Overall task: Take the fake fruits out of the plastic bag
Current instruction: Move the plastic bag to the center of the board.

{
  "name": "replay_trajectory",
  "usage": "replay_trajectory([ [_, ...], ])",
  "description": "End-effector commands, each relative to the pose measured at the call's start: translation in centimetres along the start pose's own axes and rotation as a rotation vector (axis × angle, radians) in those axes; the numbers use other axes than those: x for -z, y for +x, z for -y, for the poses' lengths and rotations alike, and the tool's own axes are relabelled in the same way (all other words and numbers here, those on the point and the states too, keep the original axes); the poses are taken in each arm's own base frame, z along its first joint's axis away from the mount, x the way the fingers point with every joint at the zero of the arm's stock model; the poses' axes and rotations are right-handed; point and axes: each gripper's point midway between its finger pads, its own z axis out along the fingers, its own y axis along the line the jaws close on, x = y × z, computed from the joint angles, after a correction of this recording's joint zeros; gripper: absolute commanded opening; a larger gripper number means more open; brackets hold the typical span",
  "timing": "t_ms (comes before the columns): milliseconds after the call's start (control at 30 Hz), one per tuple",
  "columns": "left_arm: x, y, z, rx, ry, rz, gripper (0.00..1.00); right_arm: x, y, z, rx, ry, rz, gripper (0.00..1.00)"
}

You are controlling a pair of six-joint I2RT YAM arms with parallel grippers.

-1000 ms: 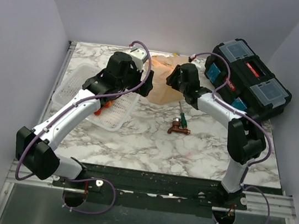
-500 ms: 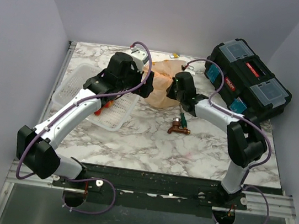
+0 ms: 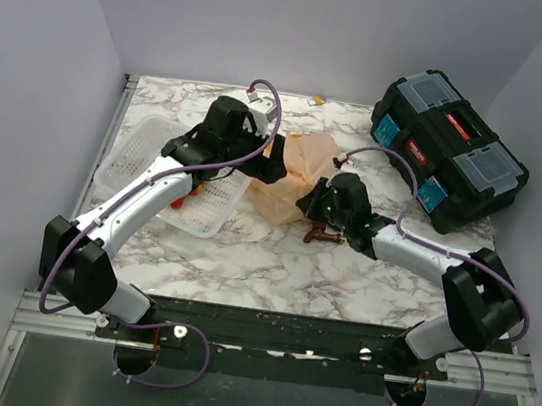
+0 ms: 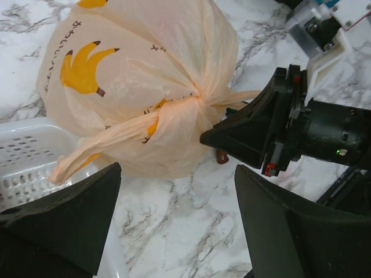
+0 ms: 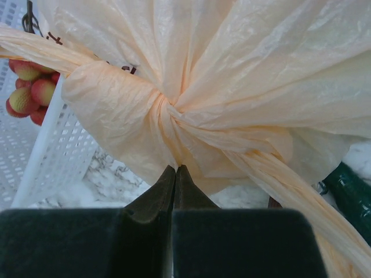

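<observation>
The plastic bag [image 3: 296, 166], peach with yellow banana prints, lies knotted shut on the marble table between the two arms. The fake fruits are in the white basket beside it. My right gripper [image 3: 305, 201] is shut on the plastic bag at its knot; in the right wrist view the closed tips [image 5: 175, 169] pinch the twisted film of the bag [image 5: 232, 63]. My left gripper [image 4: 178, 174] hangs open above the left side of the bag [image 4: 145, 69], with nothing between its fingers. The left wrist view also shows the right gripper [image 4: 211, 138] at the knot.
A white mesh basket [image 3: 151, 161] stands left of the bag, with a bunch of red-yellow berries [image 5: 26, 92] in it. A black toolbox [image 3: 450, 148] sits at the back right. A small brown fitting [image 3: 323, 237] and a green-handled tool [image 5: 351, 194] lie near the right gripper.
The right gripper shut on the bag's knot and drew the bag toward the near side of the table. The left gripper followed a little to the right and narrowed slightly.
</observation>
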Motion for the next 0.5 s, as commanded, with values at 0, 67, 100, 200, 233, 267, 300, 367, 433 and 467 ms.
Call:
replay_trajectory([
  [0,0.4,-0.4,3.0,0.052,0.146,0.012,0.77,1.7,1.2,-3.0,-0.095,-0.163,-0.003,0.01],
  [67,0.3,0.0,3.4,0.062,0.157,0.009,0.76,2.3,1.7,-3.8,-0.127,-0.203,-0.006,0.01],
  [100,0.2,0.1,3.3,0.062,0.148,0.016,0.76,2.7,1.9,-4.2,-0.14,-0.223,-0.006,0.01],
  [200,-0.2,1.1,2.1,0.108,0.082,-0.008,0.76,3.8,2.3,-5.5,-0.184,-0.276,-0.002,0.01],
  [233,0.0,1.2,2.1,0.132,0.077,-0.033,0.76,4.1,2.4,-5.9,-0.191,-0.293,0.0,0.01],
  [267,0.1,1.3,2.4,0.139,0.086,-0.051,0.76,4.4,2.6,-6.1,-0.197,-0.302,-0.001,0.01],
  [300,0.2,1.3,2.8,0.131,0.111,-0.054,0.75,4.7,2.7,-6.3,-0.205,-0.31,0.0,0.01],
  [367,0.0,2.0,2.7,0.118,0.112,-0.056,0.75,5.0,3.1,-6.5,-0.211,-0.325,-0.005,0.01],
  [433,-0.2,2.9,2.7,0.1,0.132,-0.055,0.74,5.1,3.4,-6.6,-0.206,-0.332,-0.014,0.01],
  [467,-0.3,3.4,2.8,0.093,0.145,-0.064,0.72,5.0,3.6,-6.6,-0.205,-0.325,-0.024,0.01],
])
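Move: The plastic bag's knot is already pinched in the right hand, with the bag's middle some 8 cm ahead, 1 cm left and 4 cm lower. From that hand, the brass tap lies about 3 cm back and 7 cm right, and the green screwdriver 3 cm ahead and 9 cm right, both roughly 9 cm below. The white basket's middle is around 31 cm left and 7 cm ahead. From the left hand the bag is about 2 cm ahead, 4 cm right and 14 cm below. The bag, still pinched by the knot in the right hand's shut fingers, is drawn back towards the robot by about 7 cm, drifting left and at the end rising a little, while the hand rolls its left side up some 15 degrees. The open left hand eases back and left about 2 cm beside the tied handle without closing on it. ##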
